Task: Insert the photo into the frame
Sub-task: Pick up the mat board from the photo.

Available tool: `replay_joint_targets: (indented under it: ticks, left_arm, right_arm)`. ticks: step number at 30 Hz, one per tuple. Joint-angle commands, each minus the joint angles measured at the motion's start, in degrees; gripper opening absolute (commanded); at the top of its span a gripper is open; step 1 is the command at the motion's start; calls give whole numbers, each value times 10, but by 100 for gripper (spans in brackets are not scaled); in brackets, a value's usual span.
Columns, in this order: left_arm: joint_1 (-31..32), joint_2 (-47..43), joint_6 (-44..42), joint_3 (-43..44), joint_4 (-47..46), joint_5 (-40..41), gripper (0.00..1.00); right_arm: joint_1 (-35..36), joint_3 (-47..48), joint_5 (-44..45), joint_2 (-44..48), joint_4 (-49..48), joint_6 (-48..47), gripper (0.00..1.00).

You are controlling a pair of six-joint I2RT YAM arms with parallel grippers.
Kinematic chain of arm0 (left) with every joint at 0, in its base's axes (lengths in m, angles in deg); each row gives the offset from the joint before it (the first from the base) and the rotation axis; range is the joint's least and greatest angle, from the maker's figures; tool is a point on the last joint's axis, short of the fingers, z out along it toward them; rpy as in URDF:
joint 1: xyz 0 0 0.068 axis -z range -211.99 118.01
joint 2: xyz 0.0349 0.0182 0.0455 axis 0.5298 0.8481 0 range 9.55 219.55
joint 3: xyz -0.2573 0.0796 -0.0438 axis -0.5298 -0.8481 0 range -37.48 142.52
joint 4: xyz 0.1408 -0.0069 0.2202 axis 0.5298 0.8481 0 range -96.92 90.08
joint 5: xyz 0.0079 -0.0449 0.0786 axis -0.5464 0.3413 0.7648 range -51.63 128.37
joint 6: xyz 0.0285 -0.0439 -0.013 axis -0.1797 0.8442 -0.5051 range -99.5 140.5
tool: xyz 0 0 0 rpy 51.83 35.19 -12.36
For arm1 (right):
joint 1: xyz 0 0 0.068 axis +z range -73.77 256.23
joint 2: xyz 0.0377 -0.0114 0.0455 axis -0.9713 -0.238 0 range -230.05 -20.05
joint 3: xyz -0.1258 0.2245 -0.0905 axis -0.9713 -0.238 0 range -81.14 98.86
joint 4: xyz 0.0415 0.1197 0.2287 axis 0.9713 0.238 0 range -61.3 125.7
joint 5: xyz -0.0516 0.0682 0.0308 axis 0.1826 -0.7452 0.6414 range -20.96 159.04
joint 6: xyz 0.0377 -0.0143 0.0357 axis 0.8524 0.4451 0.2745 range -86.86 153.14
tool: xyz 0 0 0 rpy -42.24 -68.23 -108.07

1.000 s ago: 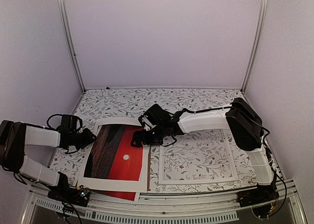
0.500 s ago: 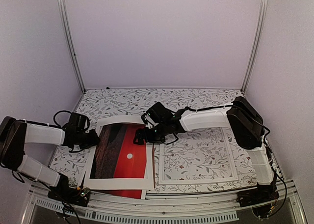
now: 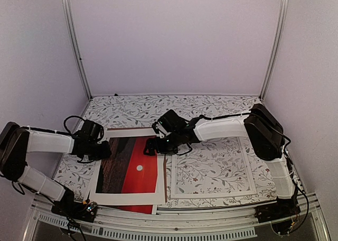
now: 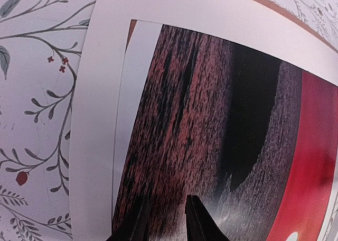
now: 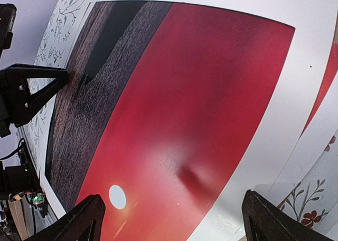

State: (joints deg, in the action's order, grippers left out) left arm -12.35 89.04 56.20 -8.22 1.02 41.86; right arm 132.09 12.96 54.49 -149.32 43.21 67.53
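The photo (image 3: 132, 164), a red sunset with a white sun, lies flat at front left under a white window mat (image 3: 127, 197), and a red strip sticks out below the mat. The frame (image 3: 211, 195) lies empty to its right, thin and white, with the tablecloth showing through its pane. My left gripper (image 3: 105, 151) is low on the photo's dark left part (image 4: 211, 119), with a narrow gap between its fingers (image 4: 165, 209) and nothing between them. My right gripper (image 3: 150, 147) hovers wide open and empty (image 5: 174, 204) over the photo's red area (image 5: 185, 93).
A brown backing board (image 3: 132, 129) peeks out behind the mat and shows in the left wrist view (image 4: 274, 8). The left gripper shows in the right wrist view (image 5: 31, 93). The mat's right side (image 5: 296, 130) nearly reaches the frame. Enclosure walls stand close.
My left gripper has moved right, from the mat's left edge onto the photo. The mat and photo have shifted and turned squarer to the table edge. The right gripper has moved slightly.
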Motion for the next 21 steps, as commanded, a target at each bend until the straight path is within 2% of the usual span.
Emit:
replay_joint_targets:
  ticks: [1, 5, 10, 18, 21]
  left_arm:
    - [9, -16, 4, 13, 51, 11, 30]
    - [10, -41, -8, 42, 82, 49, 40]
    - [7, -10, -34, 86, 128, 94, 53]
    - [2, 42, -33, 107, 150, 119, 58]
    - [-5, 53, -31, 103, 140, 102, 59]
  right_arm:
    - [0, -18, 15, -8, 17, -11, 94]
    - [0, -22, 26, 7, 18, -21, 94]
    - [0, -26, 31, 22, 21, -33, 94]
    - [0, -53, 42, 45, 26, -43, 94]
    - [0, -56, 46, 48, 33, -46, 94]
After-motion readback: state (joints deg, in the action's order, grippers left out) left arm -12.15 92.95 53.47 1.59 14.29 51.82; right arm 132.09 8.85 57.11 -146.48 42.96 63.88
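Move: The mat board's left strip lies some 3 cm to the left of the left gripper, level with it and about 2 cm below. The middle of the photo is about 9 cm to the right of that gripper and 10 cm back. From the right gripper, the mat board's right strip is about 3 cm to the right and 2 cm below, and the empty frame's middle is around 23 cm right and 9 cm back. Lift the left gripper about 3 cm off the photo, carrying it slightly forward and then left. Lower it again by some 2 cm towards the mat board's left edge, spreading the fingers to about twice their gap and rolling the hand's left side up some 10 degrees. Keep the wide-open right gripper low on the right strip and, late on, draw it about 1.5 cm right, dragging the mat. ##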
